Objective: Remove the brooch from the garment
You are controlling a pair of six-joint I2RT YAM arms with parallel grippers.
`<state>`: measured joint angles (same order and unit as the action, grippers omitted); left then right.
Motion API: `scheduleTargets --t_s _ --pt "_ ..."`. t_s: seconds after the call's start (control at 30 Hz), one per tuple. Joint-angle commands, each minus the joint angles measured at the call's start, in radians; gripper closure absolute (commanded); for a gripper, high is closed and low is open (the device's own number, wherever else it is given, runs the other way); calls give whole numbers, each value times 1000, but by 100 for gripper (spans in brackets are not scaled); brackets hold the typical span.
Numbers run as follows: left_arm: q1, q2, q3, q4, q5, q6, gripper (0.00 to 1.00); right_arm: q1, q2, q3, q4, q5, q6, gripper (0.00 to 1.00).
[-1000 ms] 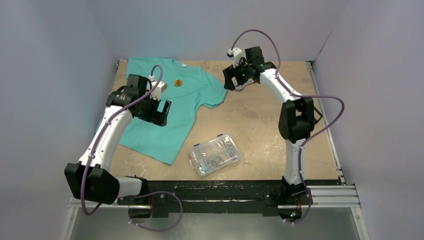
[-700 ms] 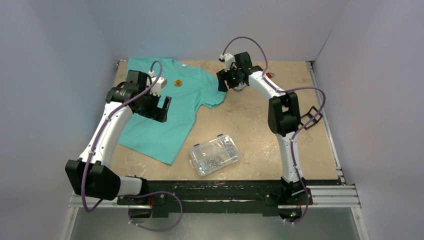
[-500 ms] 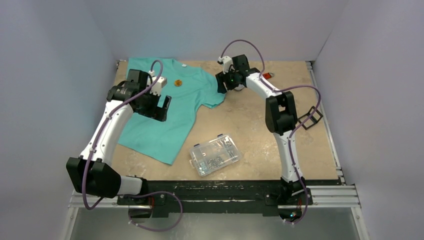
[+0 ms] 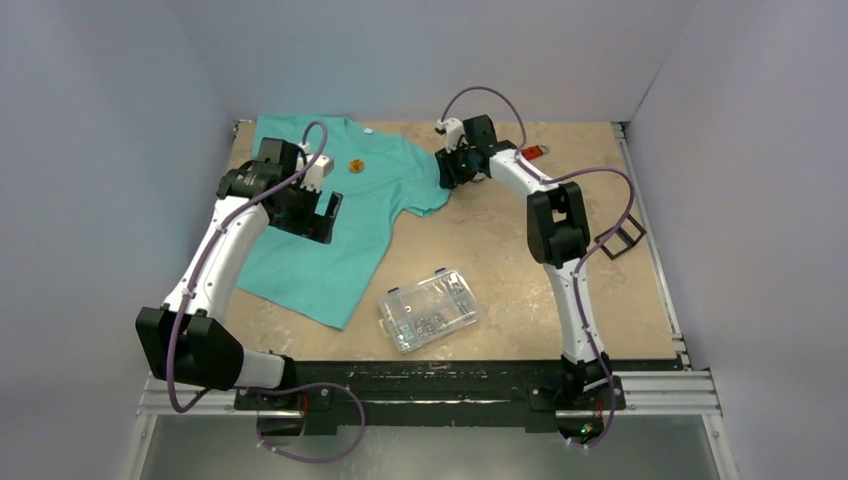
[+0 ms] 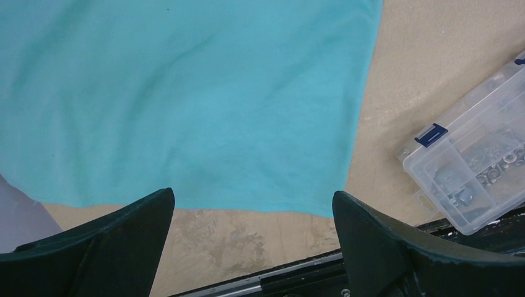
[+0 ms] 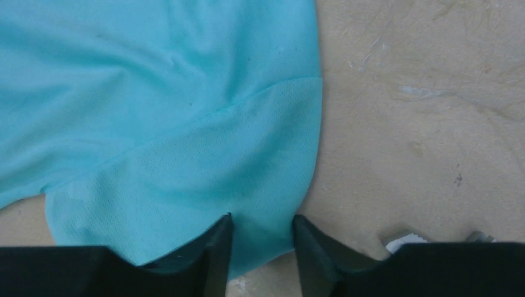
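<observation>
The garment point(image 4: 380, 200), a teal T-shirt, lies flat at the back left of the table. The brooch point(image 4: 355, 165), a tiny orange disc, is pinned on its chest and shows only in the top view. My left gripper point(image 4: 322, 228) hovers over the shirt's lower left part, wide open and empty. In its wrist view the left gripper point(image 5: 254, 195) frames the shirt's hem point(image 5: 186, 93). My right gripper point(image 4: 447, 172) is down at the shirt's right sleeve. In its wrist view the right gripper point(image 6: 263, 218) shows a narrow gap with sleeve fabric point(image 6: 186, 167) lying in it.
A clear plastic organiser box point(image 4: 430, 308) of small parts sits front centre, also seen as the box point(image 5: 477, 167). A red-handled tool point(image 4: 533, 152) lies at the back, right of the right gripper. A black frame-like object point(image 4: 620, 238) lies at the right. Walls stand close round the table.
My right arm came down to the shirt's right sleeve, and its jaws narrowed. The left arm barely moved. The red-handled tool came more fully into sight.
</observation>
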<state>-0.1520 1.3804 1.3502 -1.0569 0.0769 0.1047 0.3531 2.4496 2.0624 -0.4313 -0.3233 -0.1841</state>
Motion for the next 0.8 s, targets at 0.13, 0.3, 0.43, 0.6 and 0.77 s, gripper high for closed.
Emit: scheduleTargets --t_s 0.13,0.3,0.43,0.6,0.77 --pt "-3 5 41 -5 2 -7 0 4 -53 -6 -74 -43 -46 99" --pt "-3 0 9 23 23 12 0 2 -212 -184 -72 -31 -118 100" --pt "-3 -2 -21 50 66 36 0 -1 -324 -344 -94 8 -177 100" --pt "-4 13 -38 86 164 33 0 -34 -430 -515 -119 21 -229 100" --pt "-18 28 -64 177 234 7 0 -54 -554 -703 -124 -17 -256 100"
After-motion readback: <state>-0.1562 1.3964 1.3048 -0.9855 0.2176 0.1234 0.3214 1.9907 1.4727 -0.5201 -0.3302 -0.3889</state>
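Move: The sleeve's cuff corner is right between the right hand's half-open fingers, about 1 cm below. From that hand the brooch is some 20 cm left and 5 cm ahead. The grey object is about 6 cm right and 3 cm ahead, the red object some 18 cm right and 10 cm ahead, and the parts box about 33 cm back and 4 cm left. From the left hand the cuff corner lies roughly 26 cm ahead, 25 cm right and 16 cm below. The right hand sinks barely half a centimetre as its fingers shut and pinch the sleeve at the cuff corner, then it drags the cloth back about 13 cm and some 7 cm to the right, drawing nearer to the parts box, rising a couple of centimetres on the way and tilting the wrist a little over 10 degrees. The left hand, wide open and empty above the garment, stays put at first and only late drifts about 3 cm right and slightly down. ##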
